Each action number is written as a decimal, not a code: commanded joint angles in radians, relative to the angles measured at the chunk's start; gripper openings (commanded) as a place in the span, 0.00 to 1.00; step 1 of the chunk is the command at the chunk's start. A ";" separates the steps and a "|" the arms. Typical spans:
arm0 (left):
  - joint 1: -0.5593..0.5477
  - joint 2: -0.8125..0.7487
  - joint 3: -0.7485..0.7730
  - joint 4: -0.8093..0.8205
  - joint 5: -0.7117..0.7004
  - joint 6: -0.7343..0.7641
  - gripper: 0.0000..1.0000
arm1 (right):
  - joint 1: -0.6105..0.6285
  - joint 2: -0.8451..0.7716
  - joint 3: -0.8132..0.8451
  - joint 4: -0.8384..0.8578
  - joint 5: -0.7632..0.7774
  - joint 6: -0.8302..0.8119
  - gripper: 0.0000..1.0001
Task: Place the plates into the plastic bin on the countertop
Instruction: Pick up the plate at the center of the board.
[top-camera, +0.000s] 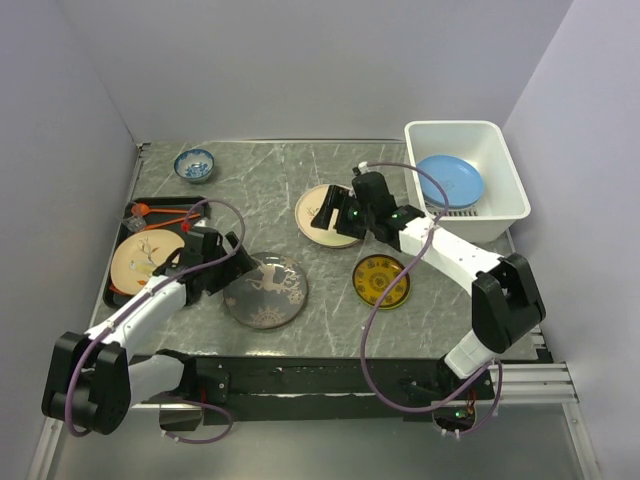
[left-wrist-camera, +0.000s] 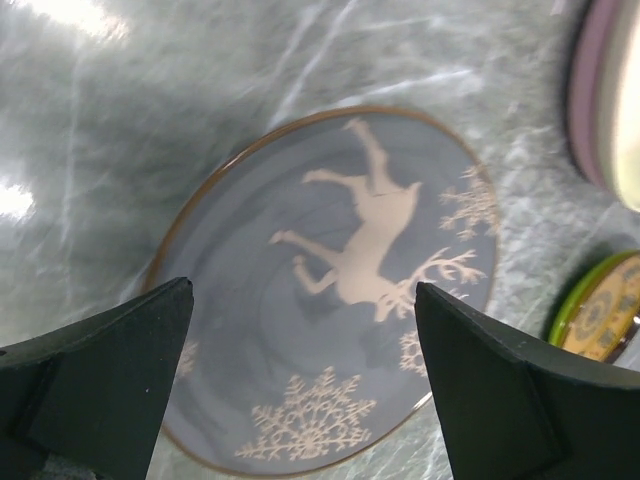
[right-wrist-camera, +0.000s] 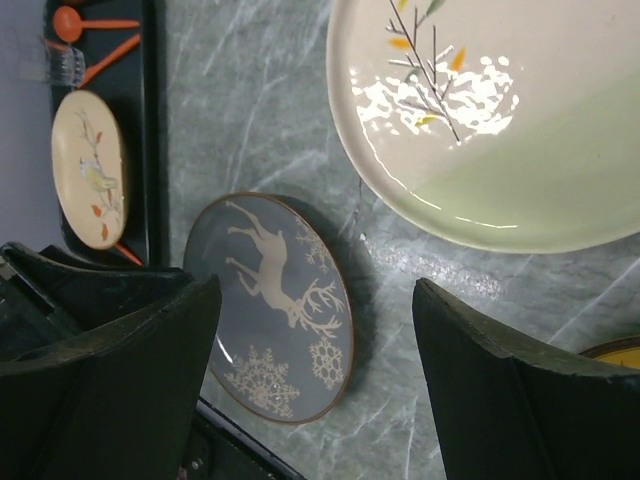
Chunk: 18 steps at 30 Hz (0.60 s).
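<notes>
A grey-blue plate with a white deer (top-camera: 265, 289) lies flat on the countertop (top-camera: 290, 170). My left gripper (top-camera: 235, 262) hovers open at its left rim; in the left wrist view the deer plate (left-wrist-camera: 330, 290) fills the space under the open gripper (left-wrist-camera: 302, 290). A cream plate with a leaf sprig (top-camera: 318, 203) lies mid-table, with my right gripper (top-camera: 330, 215) open above it. The right wrist view shows that sprig plate (right-wrist-camera: 500, 110) and the deer plate (right-wrist-camera: 275, 300) beyond the open gripper (right-wrist-camera: 317, 285). A small yellow-patterned plate (top-camera: 381, 281) lies near the front. The white plastic bin (top-camera: 500, 150) at back right holds a blue plate (top-camera: 450, 180).
A black tray (top-camera: 125, 235) at the left carries another cream plate (top-camera: 145, 262) and orange utensils (top-camera: 165, 212). A small blue-and-white bowl (top-camera: 194, 164) sits at the back left. Walls close in on the left, back and right.
</notes>
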 joint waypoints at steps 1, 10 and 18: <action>0.008 -0.046 -0.032 -0.042 -0.058 -0.058 0.97 | 0.017 0.019 -0.033 0.065 -0.018 0.011 0.84; 0.008 -0.204 -0.103 -0.123 -0.186 -0.138 0.96 | 0.037 0.027 -0.119 0.124 -0.060 0.034 0.83; 0.008 -0.198 -0.155 -0.065 -0.129 -0.132 0.92 | 0.068 0.050 -0.140 0.150 -0.083 0.046 0.83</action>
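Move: The deer plate, the likely target, lies about 13 cm to the right hand's left, 12 cm back and some 15 cm below. The cream plate's middle is about 5 cm ahead and 2 cm to the right of that hand; the small yellow plate is about 10 cm back and 13 cm to its right. From the left hand, the deer plate is about 7 cm back, 4 cm to the right and 6 cm below, and the black tray is roughly 22 cm to the left and 2 cm ahead. The right hand heads for the deer plate without touching anything yet, sinking about 5 cm while drawing back some 3.5 cm and a little left, away from over the cream plate, fingers kept open. The descent eases off at the end. The left hand, also open, shifts about 5 cm left and back towards the tray, staying low and turning some 10 degrees counter-clockwise. ##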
